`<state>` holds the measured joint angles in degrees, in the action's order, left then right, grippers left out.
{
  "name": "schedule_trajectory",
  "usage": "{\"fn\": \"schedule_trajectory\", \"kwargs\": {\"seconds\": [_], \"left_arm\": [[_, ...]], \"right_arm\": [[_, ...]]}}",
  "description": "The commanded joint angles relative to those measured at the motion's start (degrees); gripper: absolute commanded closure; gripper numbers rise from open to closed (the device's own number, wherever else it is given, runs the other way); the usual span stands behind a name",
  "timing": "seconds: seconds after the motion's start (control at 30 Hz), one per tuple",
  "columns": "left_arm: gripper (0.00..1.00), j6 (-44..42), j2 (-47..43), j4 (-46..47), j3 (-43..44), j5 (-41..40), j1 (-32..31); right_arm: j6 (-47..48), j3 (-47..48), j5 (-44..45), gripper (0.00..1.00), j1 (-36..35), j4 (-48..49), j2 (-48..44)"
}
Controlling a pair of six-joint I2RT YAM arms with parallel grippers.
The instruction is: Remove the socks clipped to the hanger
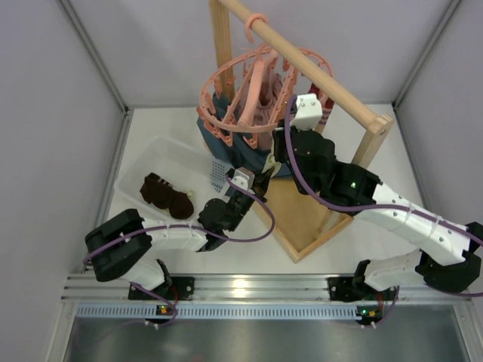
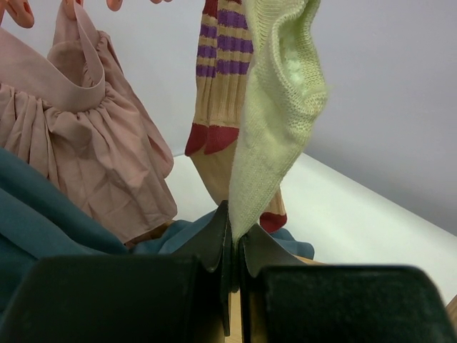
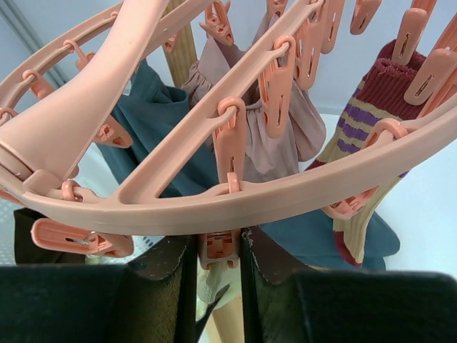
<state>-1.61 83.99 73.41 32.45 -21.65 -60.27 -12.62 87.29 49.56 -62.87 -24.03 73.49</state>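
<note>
The salmon-pink round hanger (image 1: 215,83) hangs by its hook from the wooden rail. A pale cream sock (image 2: 275,107) dangles from it, and my left gripper (image 2: 234,239) is shut on its lower tip. My right gripper (image 3: 218,246) is under the hanger's outer ring (image 3: 300,193), with its jaws pressed on both sides of a clip peg (image 3: 219,250). That peg holds pale sock fabric (image 3: 213,286) below it. A striped sock with a dark red cuff (image 3: 368,128) hangs clipped to the right, also seen as the striped sock (image 2: 225,71). From above, the left gripper (image 1: 263,179) is below the hanger and the right gripper (image 1: 287,130) is at its right side.
A dusty-pink garment (image 2: 93,143) and a blue-grey cloth (image 2: 36,221) hang from the same hanger. A white bin (image 1: 162,147) on the left holds dark brown socks (image 1: 166,196). The wooden rack's base (image 1: 302,219) and post (image 1: 221,38) stand behind the arms.
</note>
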Motion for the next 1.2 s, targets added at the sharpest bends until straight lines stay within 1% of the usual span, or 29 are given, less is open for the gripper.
{"fn": "schedule_trajectory", "kwargs": {"seconds": [0.0, 0.13, 0.23, 0.33, 0.37, 0.47, 0.57, 0.6, 0.7, 0.73, 0.8, 0.87, 0.9, 0.93, 0.97, 1.0, 1.03, 1.07, 1.1, 1.13, 1.17], "left_arm": [[1.00, 0.46, 0.30, 15.19, 0.25, 0.29, 0.24], [1.00, 0.38, 0.83, 15.27, 0.16, -0.49, 0.24], [1.00, 1.25, 1.18, 15.27, -0.80, -3.65, 0.42], [1.00, 1.34, 0.48, 15.19, -2.29, -10.41, 1.12], [1.00, 1.43, -0.31, 15.19, -3.43, -14.52, 1.56], [1.00, 0.56, -2.85, 15.10, -6.07, -19.46, 2.52], [1.00, -1.64, -6.45, 15.19, -9.31, -30.26, 3.05], [1.00, -1.99, -7.42, 15.19, -10.29, -36.12, 3.31], [1.00, -1.12, -11.47, 15.10, -14.85, -41.17, 5.33], [1.00, -0.68, -12.43, 15.10, -15.83, -44.24, 5.95], [1.00, -0.85, -14.46, 14.92, -16.97, -47.16, 7.88], [1.00, -2.08, -14.47, 14.75, -16.72, -53.56, 9.82], [0.89, -3.39, -14.03, 14.75, -16.02, -57.85, 10.34], [0.77, -4.27, -12.72, 14.75, -15.40, -59.54, 11.31], [0.68, -5.33, -11.84, 14.75, -14.53, -61.13, 11.75], [0.53, -6.47, -11.13, 14.75, -13.82, -62.62, 12.28], [0.11, -8.39, -9.82, 14.75, -12.07, -63.86, 12.80], [0.02, -9.54, -9.11, 14.75, -11.01, -64.22, 12.98], [0.02, -13.21, -8.23, 14.75, -9.78, -64.83, 13.07], [0.02, -15.16, -6.31, 14.75, -6.64, -65.71, 12.99], [0.02, -17.36, -5.33, 14.83, -5.21, -67.98, 13.07]], "right_arm": [[-0.56, -0.01, 1.50, 1.00, -0.23, 3.64, -0.37], [-0.91, -0.45, 1.68, 1.00, -0.15, 4.34, -0.63], [-1.09, -0.45, 1.50, 1.00, -0.15, 4.43, -0.55], [-0.91, -0.62, 1.59, 1.00, -0.15, 4.43, -0.72], [-0.91, -0.80, 1.68, 1.00, -0.23, 4.61, -0.81], [-0.91, -1.33, 1.59, 1.00, -0.15, 4.70, -1.25], [-1.26, -1.86, 1.33, 1.00, -0.15, 4.78, -1.34], [-1.35, -1.94, 1.24, 1.00, -0.15, 4.52, -1.16], [-1.70, -2.64, 0.80, 1.00, -0.15, 4.61, -0.98], [-1.88, -2.91, 0.63, 1.00, -0.15, 4.78, -0.90], [-2.05, -3.52, 0.45, 1.00, -0.15, 5.40, -0.81], [-1.97, -3.35, -0.07, 1.00, -0.23, 5.31, -0.63], [-2.05, -3.35, -0.17, 1.00, -0.15, 5.49, -0.46], [-2.06, -3.18, -0.60, 1.00, -0.23, 5.40, -0.28], [-2.06, -3.00, -0.52, 1.00, -0.15, 5.40, -0.19], [-2.06, -3.00, -0.60, 1.00, -0.23, 5.22, -0.11], [-2.14, -3.17, -0.61, 1.00, -0.15, 5.14, -0.19], [-2.06, -3.35, -0.61, 1.00, -0.23, 4.96, -0.28], [-2.14, -3.35, -0.52, 1.00, -0.15, 4.87, -0.46], [-2.23, -3.61, -0.60, 1.00, -0.15, 4.96, -0.54], [-2.23, -3.79, -0.52, 1.00, -0.15, 4.79, -0.63]]}}
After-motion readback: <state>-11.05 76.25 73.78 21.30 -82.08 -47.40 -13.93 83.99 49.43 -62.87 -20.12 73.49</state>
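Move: The left gripper already pinches the pale sock's lower end. The basket it goes to is centred about 33 cm to its left, 6 cm ahead and 22 cm below, with the brown socks about 36 cm left and 2 cm ahead at that depth. The hanging teal cloth is roughly 7 cm left, 8 cm ahead, 5 cm below. From the right gripper, the basket is some 37 cm left, 5 cm ahead and 35 cm down. Pull the pale sock down and away from the clip with the left gripper, then sweep it about 28 cm left over the basket, sinking some 8 cm in all. Swing the wrist about 70 degrees counter-clockwise and tip the fingers down on the way, then open them wide to let the sock go. Keep the right gripper squeezing the clip, easing it down about 1 cm. ##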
